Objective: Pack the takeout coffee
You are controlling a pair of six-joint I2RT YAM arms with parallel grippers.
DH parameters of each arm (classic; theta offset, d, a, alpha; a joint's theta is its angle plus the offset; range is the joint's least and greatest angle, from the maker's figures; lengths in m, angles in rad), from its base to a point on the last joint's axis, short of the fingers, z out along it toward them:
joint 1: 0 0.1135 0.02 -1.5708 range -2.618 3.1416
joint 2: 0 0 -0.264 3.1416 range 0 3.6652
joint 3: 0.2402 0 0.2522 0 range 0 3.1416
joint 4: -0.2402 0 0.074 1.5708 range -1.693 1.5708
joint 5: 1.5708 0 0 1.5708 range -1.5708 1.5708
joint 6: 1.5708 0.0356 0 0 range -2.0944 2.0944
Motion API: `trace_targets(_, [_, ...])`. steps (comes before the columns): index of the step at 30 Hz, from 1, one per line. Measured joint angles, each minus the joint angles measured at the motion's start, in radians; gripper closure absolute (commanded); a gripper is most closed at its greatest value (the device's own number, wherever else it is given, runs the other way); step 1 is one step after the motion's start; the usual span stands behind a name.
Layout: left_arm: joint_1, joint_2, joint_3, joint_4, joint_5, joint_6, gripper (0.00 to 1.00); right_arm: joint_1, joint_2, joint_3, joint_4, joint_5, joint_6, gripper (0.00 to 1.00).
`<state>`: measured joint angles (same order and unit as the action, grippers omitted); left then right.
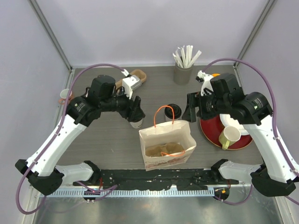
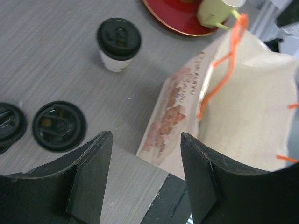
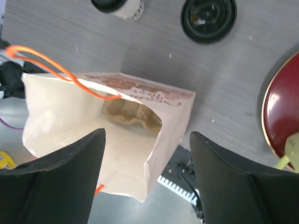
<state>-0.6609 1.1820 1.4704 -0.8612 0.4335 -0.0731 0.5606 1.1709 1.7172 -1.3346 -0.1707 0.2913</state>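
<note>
Two small cream cups with black lids, each fitting the takeout coffee, stand behind the paper bag (image 1: pixel 166 140). One (image 1: pixel 136 122) (image 2: pixel 59 126) (image 3: pixel 122 6) is at the bag's far left corner, just under my left gripper (image 1: pixel 136 112). The other (image 1: pixel 172 108) (image 2: pixel 118 44) (image 3: pixel 208 18) stands farther right. The left gripper (image 2: pixel 145 140) is open with nothing between its fingers. My right gripper (image 1: pixel 190 112) (image 3: pixel 148 140) hangs open above the bag's right wall (image 3: pixel 173 130). The bag (image 2: pixel 247 107) stands open, with orange handles and a brown cup tray (image 3: pixel 131 116) inside.
A red plate (image 1: pixel 210 128) with a yellow-green mug (image 1: pixel 230 136) lies right of the bag. A grey holder of white sticks (image 1: pixel 183 72) stands at the back, a wooden piece (image 1: pixel 138 76) behind the left arm, a small pinkish mug (image 1: pixel 64 94) far left. Another black lid (image 2: pixel 7 123) lies by the left cup.
</note>
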Motion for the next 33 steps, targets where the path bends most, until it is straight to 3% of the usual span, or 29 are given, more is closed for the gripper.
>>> trace_targets(1, [0.01, -0.002, -0.006, 0.006, -0.023, -0.007, 0.36, 0.0, -0.009, -0.022, -0.006, 0.0, 0.005, 0.34])
trace_targets(4, [0.039, -0.014, -0.046, 0.026, -0.066, -0.025, 0.36, 0.0, -0.021, -0.09, -0.019, 0.005, 0.022, 0.44])
trace_targets(10, [0.064, -0.061, -0.115, 0.026, -0.112, -0.026, 0.35, 0.002, -0.015, -0.209, -0.028, -0.014, 0.043, 0.54])
trace_targets(16, [0.066, -0.089, -0.121, 0.032, -0.121, -0.02, 0.35, 0.016, 0.017, -0.212, -0.034, -0.017, 0.047, 0.83])
trace_targets(22, [0.066, -0.089, -0.124, 0.035, -0.126, -0.001, 0.35, 0.02, 0.068, -0.158, -0.034, 0.009, -0.021, 0.98])
trace_targets(33, [0.066, -0.09, -0.126, 0.035, -0.128, 0.025, 0.35, 0.02, 0.155, -0.001, -0.038, 0.055, -0.133, 0.99])
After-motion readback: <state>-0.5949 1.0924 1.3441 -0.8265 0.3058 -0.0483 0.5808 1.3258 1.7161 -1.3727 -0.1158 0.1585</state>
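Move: The right hand hangs just over the bag: the far right corner of its rim is about 7 cm below and 2 cm back, the bag's middle some 7 cm back, 9 cm left and 20 cm below. The right lidded cup stands roughly 10 cm ahead and 6 cm left, the mug on the plate about 20 cm right and 2 cm ahead, both some 27 cm down. From the left hand the rim corner lies about 21 cm right, 4 cm back and 7 cm below. Down about 7 cm and slightly back, the right hand sinks onto the bag's far right rim corner, tipping its fingers more steeply down, and shuts them to pinch the paper. Keeping that pinch, it draws the corner forward about 5 cm and up some 3 cm. The left hand, still part open and empty, backs off leftward, a little forward and down. ##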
